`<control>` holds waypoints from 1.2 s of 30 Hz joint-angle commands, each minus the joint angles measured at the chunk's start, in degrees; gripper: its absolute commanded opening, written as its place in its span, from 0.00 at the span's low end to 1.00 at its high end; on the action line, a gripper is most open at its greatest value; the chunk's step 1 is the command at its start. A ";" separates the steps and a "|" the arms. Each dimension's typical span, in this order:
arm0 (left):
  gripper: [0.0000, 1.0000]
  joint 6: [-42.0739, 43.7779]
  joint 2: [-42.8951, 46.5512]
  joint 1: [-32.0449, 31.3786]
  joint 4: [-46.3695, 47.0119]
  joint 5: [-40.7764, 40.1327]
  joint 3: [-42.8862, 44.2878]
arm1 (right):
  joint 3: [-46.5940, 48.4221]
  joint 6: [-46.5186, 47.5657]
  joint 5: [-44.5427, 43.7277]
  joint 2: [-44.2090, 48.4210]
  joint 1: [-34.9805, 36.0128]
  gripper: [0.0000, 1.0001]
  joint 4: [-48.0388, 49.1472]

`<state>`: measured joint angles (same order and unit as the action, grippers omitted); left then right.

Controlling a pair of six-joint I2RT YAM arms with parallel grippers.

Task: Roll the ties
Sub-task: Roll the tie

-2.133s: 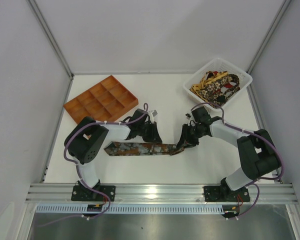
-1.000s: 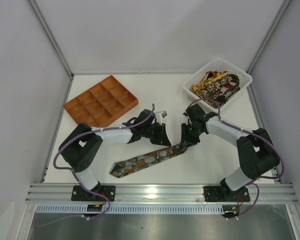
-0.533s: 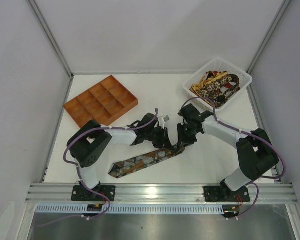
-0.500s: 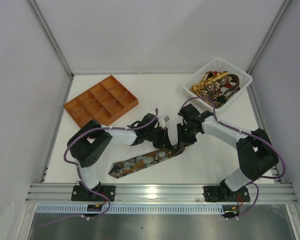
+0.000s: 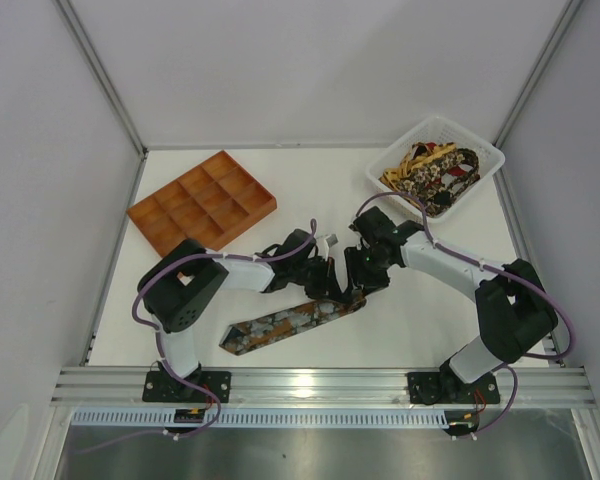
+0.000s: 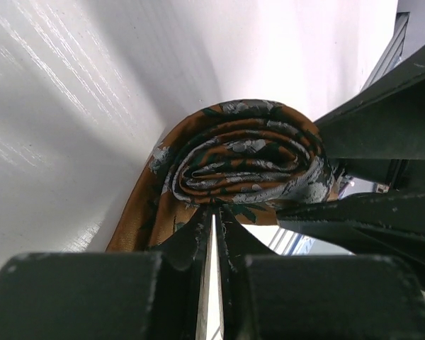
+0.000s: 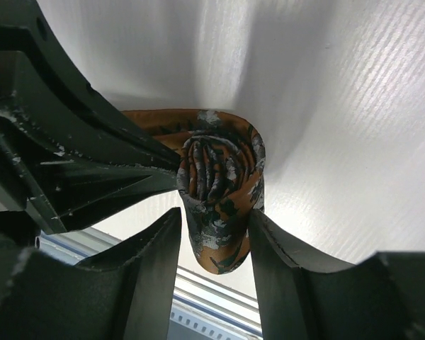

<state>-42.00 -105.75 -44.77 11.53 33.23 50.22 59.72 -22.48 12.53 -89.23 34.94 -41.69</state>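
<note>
One of the ties, rust-orange with grey and black leaf print, lies slantwise on the white table (image 5: 420,320). Its flat pointed part (image 5: 278,324) runs toward the near left, and its far end is wound into a roll (image 6: 248,159) (image 7: 219,180). My left gripper (image 5: 337,288) (image 6: 214,210) is shut, its tips pinching the roll's lower edge. From the other side my right gripper (image 5: 364,279) (image 7: 214,216) straddles the roll with its jaws apart. One right finger (image 7: 283,248) touches the fabric; there is a gap on the other side.
More ties (image 5: 432,172) are heaped in a white basket (image 5: 492,157) at the back right. An orange compartment tray (image 5: 202,200) sits at the back left. Grey walls close in the table, and a metal rail runs along the near edge.
The right jaws have spread off the roll they were squeezing. The left gripper has shifted slightly right, and the tie has swung from level to slanted.
</note>
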 commanded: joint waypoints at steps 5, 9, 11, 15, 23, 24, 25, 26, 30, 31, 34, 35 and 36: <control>0.09 1.39 0.37 -0.05 0.60 -1.85 -1.70 | 1.18 -2.39 3.28 1.43 2.59 0.50 2.05; 0.09 2.01 1.07 -0.05 -0.62 -2.56 -1.96 | 1.01 -3.18 4.08 1.17 3.64 0.50 3.63; 0.09 2.97 1.60 -0.05 -1.59 -3.08 -1.96 | 1.10 -3.01 3.99 0.90 3.91 0.49 3.46; 0.09 5.08 3.97 -0.05 -5.36 -5.63 -2.05 | 0.66 -2.22 3.72 -0.15 4.00 0.49 3.46; 0.11 10.00 8.19 -0.05 -13.72 -10.38 -0.91 | 0.57 -1.34 5.48 -1.12 4.43 0.48 5.30; 0.11 10.18 8.54 -0.05 -14.68 -10.73 -0.91 | 0.74 -1.25 5.31 -1.12 4.61 0.48 5.39; 0.11 10.44 8.81 -0.05 -15.13 -11.43 -0.82 | 1.01 -1.25 5.05 -1.29 4.70 0.48 5.48; 0.11 11.14 9.25 -0.05 -15.74 -11.70 -0.65 | 1.27 -1.16 4.78 -1.47 4.87 0.48 5.39; 0.10 12.02 12.41 -0.05 -18.99 -14.33 -0.90 | 2.50 -1.08 4.69 -2.44 5.31 0.48 4.96; 0.10 12.64 13.20 -0.05 -19.78 -15.03 -1.17 | 2.85 -1.16 4.52 -2.61 5.40 0.48 4.78; 0.10 13.08 16.54 -0.14 -21.90 -17.15 -2.93 | 3.91 -0.81 4.17 -3.32 5.84 0.48 4.25; 0.09 13.00 17.94 -0.05 -22.25 -17.41 -3.45 | 4.17 -0.90 4.08 -3.49 6.02 0.48 4.25; 0.08 12.82 18.65 -0.05 -22.17 -17.41 -4.42 | 4.35 -0.81 4.08 -3.58 6.02 0.48 4.16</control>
<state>-30.79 -91.35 -44.77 -8.08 18.24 47.53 61.56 -24.29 16.95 -92.33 40.36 -37.43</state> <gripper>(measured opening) 0.088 0.486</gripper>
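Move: The rolled end of the tie sits between the right hand's parted fingers, its middle about 2 cm below that hand and some 1 cm to the left. From the left hand, the roll lies about 3 cm to the right, level fore and aft, 1 cm lower. The middle of the flat stretch is some 12 cm left of the left hand and 5 cm back; the brown tray is roughly 33 cm left and 21 cm ahead. Leftward go both hands: the right, fingers still parted around the roll, pushes it along the table some 4.5 cm, easing back a little and turning slightly counter-clockwise. The left, nearly shut and at the roll's left side, first dips a little, then draws away left over the flat stretch about 6 cm, tipping its fingers steeper down and lifting at the end. ##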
